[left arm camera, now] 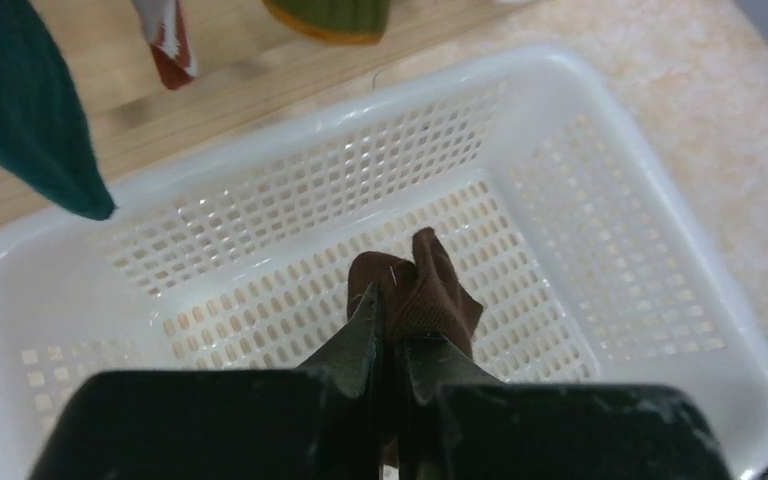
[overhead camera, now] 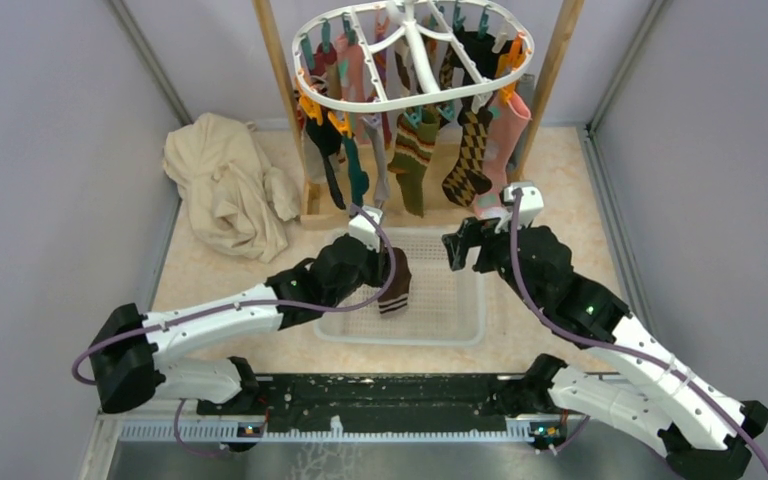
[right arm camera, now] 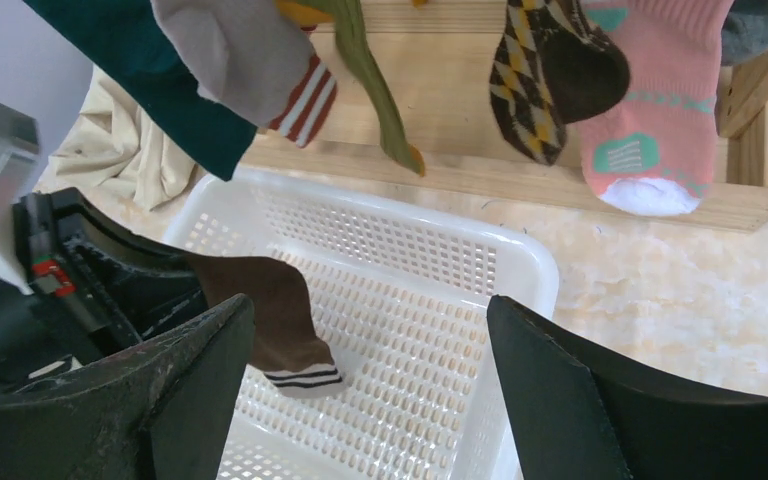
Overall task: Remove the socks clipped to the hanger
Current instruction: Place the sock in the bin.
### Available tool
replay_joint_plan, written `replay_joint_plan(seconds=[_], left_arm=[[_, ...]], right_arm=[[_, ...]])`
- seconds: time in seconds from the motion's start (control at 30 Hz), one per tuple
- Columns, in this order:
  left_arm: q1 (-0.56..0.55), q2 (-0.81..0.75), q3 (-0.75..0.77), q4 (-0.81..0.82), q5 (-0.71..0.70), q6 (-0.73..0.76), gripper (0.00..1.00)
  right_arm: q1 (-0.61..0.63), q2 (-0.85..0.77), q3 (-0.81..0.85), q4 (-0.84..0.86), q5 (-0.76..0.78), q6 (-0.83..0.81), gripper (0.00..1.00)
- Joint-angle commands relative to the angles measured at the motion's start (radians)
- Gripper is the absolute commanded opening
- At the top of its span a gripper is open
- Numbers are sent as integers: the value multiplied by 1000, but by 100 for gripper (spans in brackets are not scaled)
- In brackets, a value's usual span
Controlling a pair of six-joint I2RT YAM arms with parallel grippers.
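The white oval hanger [overhead camera: 415,62] hangs at the back centre with several socks clipped to it, among them an argyle sock [overhead camera: 470,150], a pink sock [overhead camera: 505,140] and an olive striped sock [overhead camera: 415,150]. My left gripper [overhead camera: 385,272] is shut on a brown sock [overhead camera: 396,285] with a striped cuff, holding it over the white mesh basket [overhead camera: 465,330]. In the left wrist view the jaws [left arm camera: 390,322] pinch the brown sock [left arm camera: 432,292] above the basket floor. My right gripper [overhead camera: 457,248] is open and empty at the basket's right side, below the pink sock [right arm camera: 650,110].
A beige cloth [overhead camera: 225,185] lies crumpled at the back left. The wooden frame [overhead camera: 553,70] carries the hanger, and its base board [right arm camera: 480,170] runs just behind the basket [right arm camera: 525,262]. Grey walls close in both sides.
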Motion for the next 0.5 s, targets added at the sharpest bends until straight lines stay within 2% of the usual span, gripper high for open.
replay_joint_plan(seconds=[0.0, 0.1, 0.17, 0.27, 0.37, 0.47], left_arm=[[-6, 37, -53, 99, -54, -24, 0], [-7, 91, -65, 111, -61, -31, 6], [-6, 145, -53, 96, -46, -34, 18], [-5, 231, -11, 23, -24, -72, 29], [-5, 295, 11, -4, 9, -93, 45], [-7, 320, 19, -9, 48, -103, 55]], right_arm=[[-4, -41, -31, 11, -24, 38, 87], [-3, -57, -64, 14, -49, 63, 87], [-4, -67, -84, 18, -63, 79, 87], [-3, -73, -110, 32, -80, 99, 87], [-4, -71, -130, 46, -98, 111, 87], [-4, -73, -147, 46, -112, 118, 87]])
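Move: The left hand, holding the brown sock, has the bin's middle about 15 cm below it, some 3 cm to its right and 1 cm back. The teal sock hangs about 12 cm ahead and 5 cm left of that hand, the striped green sock about 14 cm ahead and 5 cm right, both roughly 5 cm higher. From the right hand, the bin's middle is about 10 cm left, level ahead and 24 cm down. The left hand lowers the brown sock 12 cm into the bin, opening halfway; the open right hand sinks 5 cm. ##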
